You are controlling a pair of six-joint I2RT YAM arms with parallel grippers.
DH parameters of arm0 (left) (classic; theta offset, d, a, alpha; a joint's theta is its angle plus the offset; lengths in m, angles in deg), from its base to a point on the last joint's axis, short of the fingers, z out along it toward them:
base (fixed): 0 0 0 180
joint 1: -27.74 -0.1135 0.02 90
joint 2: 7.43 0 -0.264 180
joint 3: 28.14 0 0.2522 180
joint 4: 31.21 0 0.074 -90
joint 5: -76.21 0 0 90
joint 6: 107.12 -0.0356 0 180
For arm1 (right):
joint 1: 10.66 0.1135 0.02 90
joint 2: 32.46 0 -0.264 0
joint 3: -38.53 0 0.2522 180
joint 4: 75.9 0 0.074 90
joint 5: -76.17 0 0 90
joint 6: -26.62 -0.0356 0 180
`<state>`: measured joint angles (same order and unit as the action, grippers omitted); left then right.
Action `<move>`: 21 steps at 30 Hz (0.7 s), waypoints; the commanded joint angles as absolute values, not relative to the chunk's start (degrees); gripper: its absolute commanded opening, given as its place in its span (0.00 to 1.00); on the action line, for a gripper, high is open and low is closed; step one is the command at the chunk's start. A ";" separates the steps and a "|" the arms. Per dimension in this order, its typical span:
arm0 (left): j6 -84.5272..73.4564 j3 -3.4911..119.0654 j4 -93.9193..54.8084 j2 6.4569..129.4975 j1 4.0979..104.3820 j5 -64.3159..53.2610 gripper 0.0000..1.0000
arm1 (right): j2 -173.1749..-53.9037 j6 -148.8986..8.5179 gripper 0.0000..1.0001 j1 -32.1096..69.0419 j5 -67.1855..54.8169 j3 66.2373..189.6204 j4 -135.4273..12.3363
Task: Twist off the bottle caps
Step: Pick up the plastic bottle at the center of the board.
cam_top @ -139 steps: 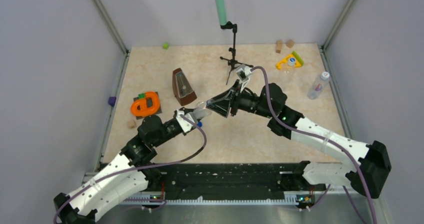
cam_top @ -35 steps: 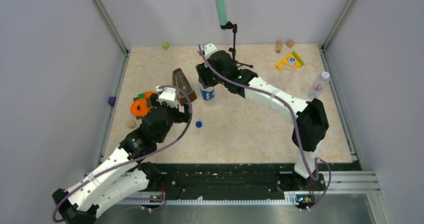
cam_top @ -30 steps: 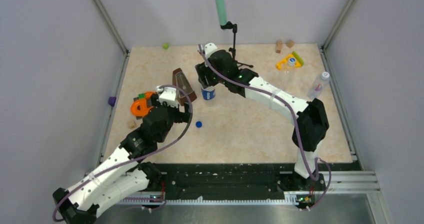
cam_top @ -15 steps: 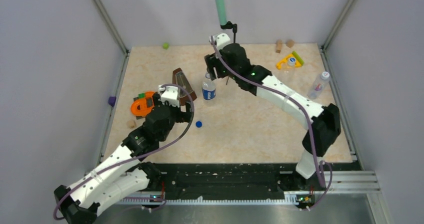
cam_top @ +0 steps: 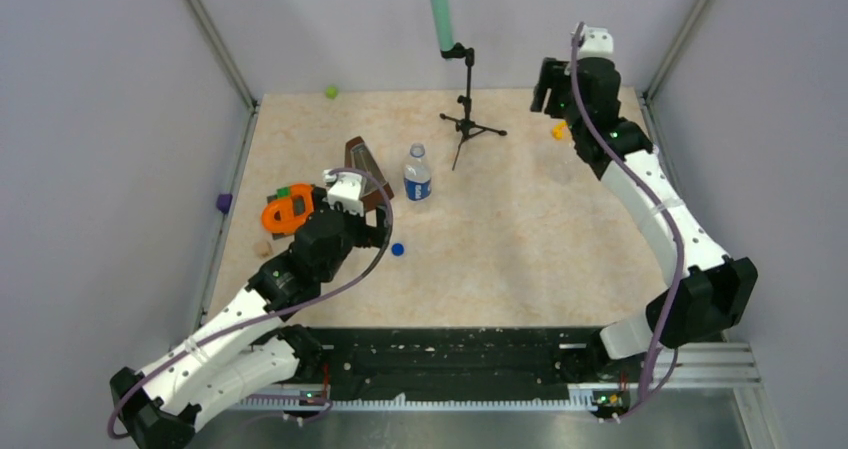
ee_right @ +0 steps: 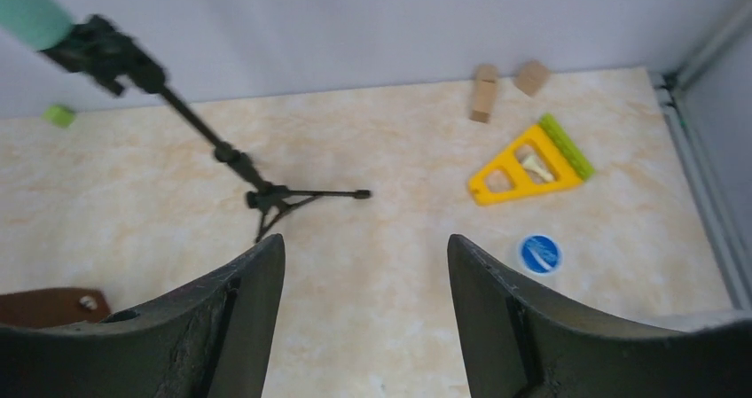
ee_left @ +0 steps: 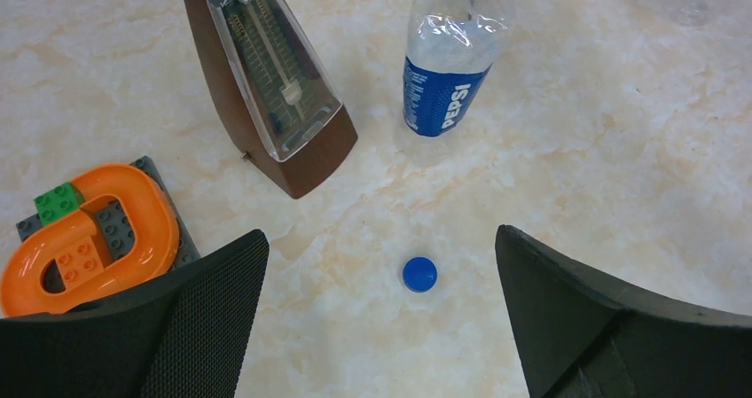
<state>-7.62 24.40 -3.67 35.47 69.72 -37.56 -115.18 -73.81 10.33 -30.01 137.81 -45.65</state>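
The bottle with a blue-and-white label [cam_top: 417, 176] [ee_left: 448, 70] stands upright mid-table, and nothing holds it. A dark blue bottle cap [cam_top: 397, 250] [ee_left: 419, 274] lies on the table in front of it. My left gripper [cam_top: 375, 231] [ee_left: 379, 237] hovers open above that cap, one finger on each side of it. My right gripper [cam_top: 547, 85] [ee_right: 365, 238] is open and empty, raised over the far right corner. In the right wrist view a blue cap with a white mark [ee_right: 540, 253] shows to its right. The arm hides the other bottles in the top view.
A brown metronome [cam_top: 365, 169] [ee_left: 275, 88] stands left of the labelled bottle. An orange ring toy on a grey plate [cam_top: 290, 210] [ee_left: 89, 230] lies further left. A tripod stand [cam_top: 465, 119] [ee_right: 266, 194], a yellow triangle [ee_right: 530, 163] and wooden blocks [ee_right: 484, 91] are at the back.
My right gripper let go of the labelled bottle, opened wider and swung up and away to the far right corner. The bottle stays standing. The left arm moved a short way and its gripper opened.
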 commanded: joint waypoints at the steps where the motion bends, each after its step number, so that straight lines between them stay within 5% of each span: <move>1: -8.05 26.66 -6.01 34.86 69.32 -34.42 0.99 | -116.31 -76.62 0.66 4.22 -30.01 138.67 -40.90; 21: -10.17 26.79 -4.97 36.59 69.25 -30.81 0.94 | -124.22 -75.09 0.65 -3.38 -31.44 139.60 -39.06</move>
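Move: The blue-capped plastic bottle stands some 12 cm to the right of the right hand and 4 cm ahead, its middle about 22 cm below. Around it on the table, the yellow toy saw lies roughly 15 cm farther out and 6 cm to the right of it, the white-capped bottle stands about 16 cm to the right of it and 4 cm nearer, and the tripod's foot is some 16 cm ahead of the hand and 14 cm to its left. From the left hand the blue-capped bottle is about 25 cm ahead, 49 cm to the right and 10 cm lower. Already on its way from the open Pepsi bottle, the empty right hand carries on about 9 cm to the right and sinks about as far, towards the blue-capped bottle, swinging sideways first and then mostly dropping while easing a little forward. The wrist tips the fingers down some 15 degrees and turns clockwise by nearly as much, the fingers staying part-open and ending above and just left of the blue cap, not yet touching. ##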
